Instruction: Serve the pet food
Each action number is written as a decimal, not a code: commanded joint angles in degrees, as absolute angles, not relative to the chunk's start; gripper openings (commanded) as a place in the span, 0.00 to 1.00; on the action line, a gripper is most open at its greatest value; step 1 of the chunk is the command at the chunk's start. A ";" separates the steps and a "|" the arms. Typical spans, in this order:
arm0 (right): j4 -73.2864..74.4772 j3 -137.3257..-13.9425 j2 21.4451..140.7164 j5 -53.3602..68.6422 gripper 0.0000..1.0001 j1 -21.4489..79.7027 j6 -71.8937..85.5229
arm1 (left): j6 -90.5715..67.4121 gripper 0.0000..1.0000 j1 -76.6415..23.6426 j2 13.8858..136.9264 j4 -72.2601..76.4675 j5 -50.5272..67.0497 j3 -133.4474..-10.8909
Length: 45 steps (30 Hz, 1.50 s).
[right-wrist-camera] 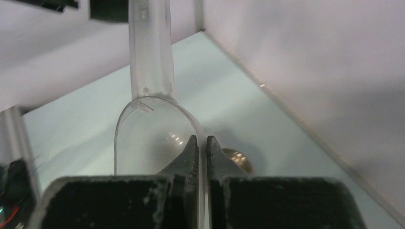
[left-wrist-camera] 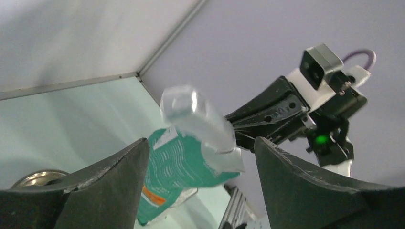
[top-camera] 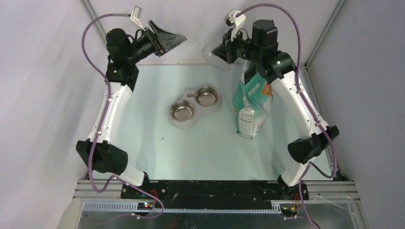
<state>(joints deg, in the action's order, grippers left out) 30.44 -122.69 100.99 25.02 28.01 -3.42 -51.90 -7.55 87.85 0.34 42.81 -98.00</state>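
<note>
No pet food shows; both steel bowls (top-camera: pixel 182 110) (top-camera: pixel 207 97) look bare inside. The teal-green and white bag (top-camera: pixel 251 102) stands upright right of them, its inside hidden. High at the back, my right gripper (top-camera: pixel 217 51) is shut on the side wall of a clear plastic scoop (right-wrist-camera: pixel 143 138), one finger inside the empty cup, the handle pointing away. My left gripper (top-camera: pixel 177 38) hangs open at the back left, pointing right, nothing between its fingers. In the left wrist view the open left gripper (left-wrist-camera: pixel 201 143) faces the scoop (left-wrist-camera: pixel 196 117) and bag (left-wrist-camera: pixel 176 167).
The bowls sit in a pale double feeder (top-camera: pixel 191 125) mid-table. Enclosure walls and metal frame posts (top-camera: pixel 325 33) close in behind and at both sides. The right arm's elbow (top-camera: pixel 313 143) juts out near the right edge, the left arm's elbow (top-camera: pixel 102 156) near the left.
</note>
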 commanded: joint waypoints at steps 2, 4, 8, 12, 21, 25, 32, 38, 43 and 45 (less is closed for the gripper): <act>30.12 -116.61 96.51 37.51 0.00 27.83 -2.09 | -47.94 0.84 -6.56 84.82 -0.76 55.90 -96.52; 29.18 -114.91 95.77 37.39 0.00 28.08 -1.58 | -48.37 0.83 -6.61 84.29 -1.62 56.23 -95.39; 27.57 -112.78 94.88 36.02 0.00 29.70 -3.31 | -47.32 0.75 -6.94 85.09 -5.83 58.11 -96.45; 27.17 -112.47 95.00 34.83 0.00 30.43 -4.65 | -45.66 0.67 -6.93 85.68 -10.39 61.27 -97.36; 27.49 -110.27 94.38 33.15 0.00 32.44 -6.97 | -49.27 0.58 -6.98 85.64 -6.04 62.65 -93.62; 27.51 -109.17 93.89 31.82 0.00 32.69 -7.22 | -49.36 0.51 -6.95 85.76 -5.81 63.41 -92.84; 27.09 -106.15 92.37 28.12 0.00 32.79 -8.81 | -50.59 0.49 -7.11 86.11 -5.27 67.14 -91.88; 26.99 -105.10 92.23 26.32 0.00 32.68 -10.23 | -51.55 0.37 -7.64 87.19 -4.84 70.97 -91.94; 27.38 -104.81 92.31 26.35 0.00 33.01 -11.69 | -51.56 0.22 -8.26 87.23 -5.16 71.76 -91.47; 27.57 -104.75 92.20 26.02 0.00 33.28 -12.23 | -50.55 0.04 -8.40 87.24 -5.89 71.11 -91.38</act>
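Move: The scoop's handle lies about 5 cm right of the left hand, 2 cm farther out and 2 cm above it. The left gripper is some 14 cm left of the right hand and 4 cm higher. Far below, the back bowl is about 9 cm ahead and 10 cm right of the left hand, the front bowl nearly under it, 1 cm ahead and 2 cm left. The food bag stands 14 cm right of the right hand and 3 cm back, its middle some 29 cm lower. Back and down together go both hands, about 7 cm each way for the left, a little less back for the right, while the right hand also shifts left, still pinching the scoop's bowl by its rim. The left hand drifts slightly right, swings about 25 degrees clockwise and tips down, closing its wide-open fingers onto the handle. ##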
